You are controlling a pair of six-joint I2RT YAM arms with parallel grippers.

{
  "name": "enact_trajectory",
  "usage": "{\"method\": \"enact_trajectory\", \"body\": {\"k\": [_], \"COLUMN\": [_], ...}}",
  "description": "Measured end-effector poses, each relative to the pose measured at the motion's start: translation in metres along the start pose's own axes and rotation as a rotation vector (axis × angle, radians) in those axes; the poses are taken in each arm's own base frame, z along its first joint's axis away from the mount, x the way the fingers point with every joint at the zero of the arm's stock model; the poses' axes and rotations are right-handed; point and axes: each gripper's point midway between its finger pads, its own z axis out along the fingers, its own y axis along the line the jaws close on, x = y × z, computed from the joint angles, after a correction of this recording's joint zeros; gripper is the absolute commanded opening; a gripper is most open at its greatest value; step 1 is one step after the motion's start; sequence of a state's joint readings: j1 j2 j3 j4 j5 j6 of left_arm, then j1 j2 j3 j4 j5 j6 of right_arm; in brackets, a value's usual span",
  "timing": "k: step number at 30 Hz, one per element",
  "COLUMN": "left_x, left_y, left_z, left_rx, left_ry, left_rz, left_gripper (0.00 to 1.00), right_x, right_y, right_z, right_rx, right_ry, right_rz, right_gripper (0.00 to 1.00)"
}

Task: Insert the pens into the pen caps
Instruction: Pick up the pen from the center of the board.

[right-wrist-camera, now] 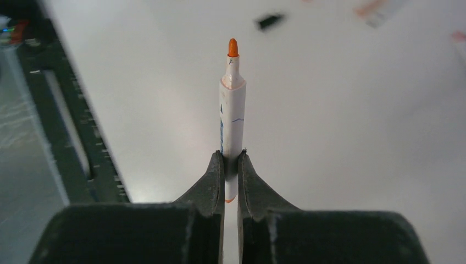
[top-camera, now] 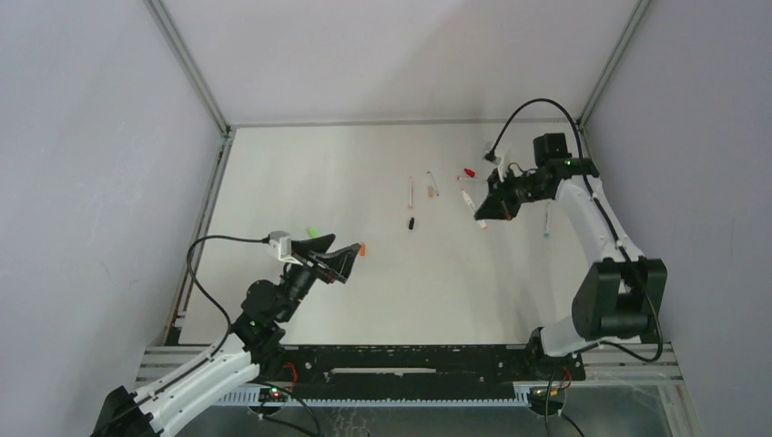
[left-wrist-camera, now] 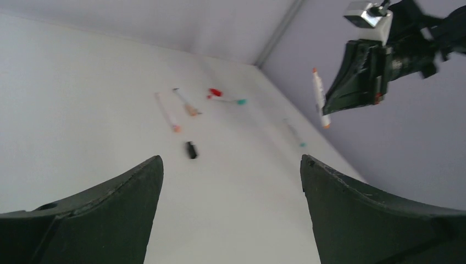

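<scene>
My right gripper [right-wrist-camera: 231, 157] is shut on a white pen [right-wrist-camera: 232, 115] near its back end, the orange tip pointing away and held above the table. In the left wrist view that pen [left-wrist-camera: 319, 99] hangs in the air at the right. My left gripper [left-wrist-camera: 231, 165] is open with nothing between its fingers [left-wrist-camera: 132, 203]. A black pen cap [left-wrist-camera: 190, 149] lies ahead of it. From above, an orange cap [top-camera: 362, 248] lies beside the left gripper [top-camera: 349, 259] and a green cap [top-camera: 312, 233] behind it. A red cap [top-camera: 470, 171] lies near the right gripper [top-camera: 482, 216].
Two pens [top-camera: 411, 189] [top-camera: 432, 185] lie side by side at the table's middle back. Another pen with a teal end [top-camera: 547, 221] lies at the right by the right arm. Grey walls close in the table on three sides; a black rail [top-camera: 410, 373] runs along the near edge.
</scene>
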State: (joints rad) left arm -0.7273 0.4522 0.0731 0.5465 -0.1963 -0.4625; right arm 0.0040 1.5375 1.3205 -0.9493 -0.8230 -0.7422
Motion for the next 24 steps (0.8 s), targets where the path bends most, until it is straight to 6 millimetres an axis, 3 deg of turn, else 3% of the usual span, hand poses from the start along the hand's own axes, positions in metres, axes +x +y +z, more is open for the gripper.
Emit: {"method": "enact_trajectory", "body": {"k": [3,8,12,16,24], "left_x": [-0.002,0.015,0.019,0.007,0.009], "left_y": [-0.022,-0.056,-0.095,-0.134,-0.166], "left_z": [0.003,0.008,0.02,0.04,0.076], "left_rx": [0.092,0.214,0.313,0.4,0.447], "left_ry": [0.0,0.081,0.125,0.107,0.102], "left_rz": [-0.099,-0.202,-0.229,-0.249,-0.263], "left_gripper": [0.92,0.9,0.89,0.83,0.69], "right_x": [-0.013,-0.025,-0.032,-0.034,-0.038], "right_y": [0.052,0.104,0.125,0.144,0.166], "right_z": [0.003,-0.001,-0.004,-0.001,-0.004], "right_rx": [-0.153,-0.342,-0.429,-0.497,-0.557], "right_ry": [-0.09,-0.19,-0.236,-0.244,-0.263], "right_rz": [-0.052,-0.094,-0.125,-0.151,-0.207], "right_gripper": [0.0,0.0,0.0,0.0,0.0]}}
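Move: The pen to take, held in the right gripper with its orange tip raised, lies roughly 32 cm to the left hand's right, about 11 cm ahead and near its height. From the left hand, the orange cap is on the table some 6 cm ahead, 2 cm right and 19 cm below; the black cap is about 15 cm ahead, 15 cm right and equally low. The right hand's meeting place, the left gripper, is some 32 cm left, 10 cm back and 2 cm above it. Bring the left gripper right about 16 cm and up some 8 cm towards the held pen, swinging its fingers clockwise and starting to narrow them from wide open. Meanwhile carry the pen back and left with the right hand, also rising, to meet it; keep it pinched and swing those fingers counter-clockwise while lifting them from their downward slant. ##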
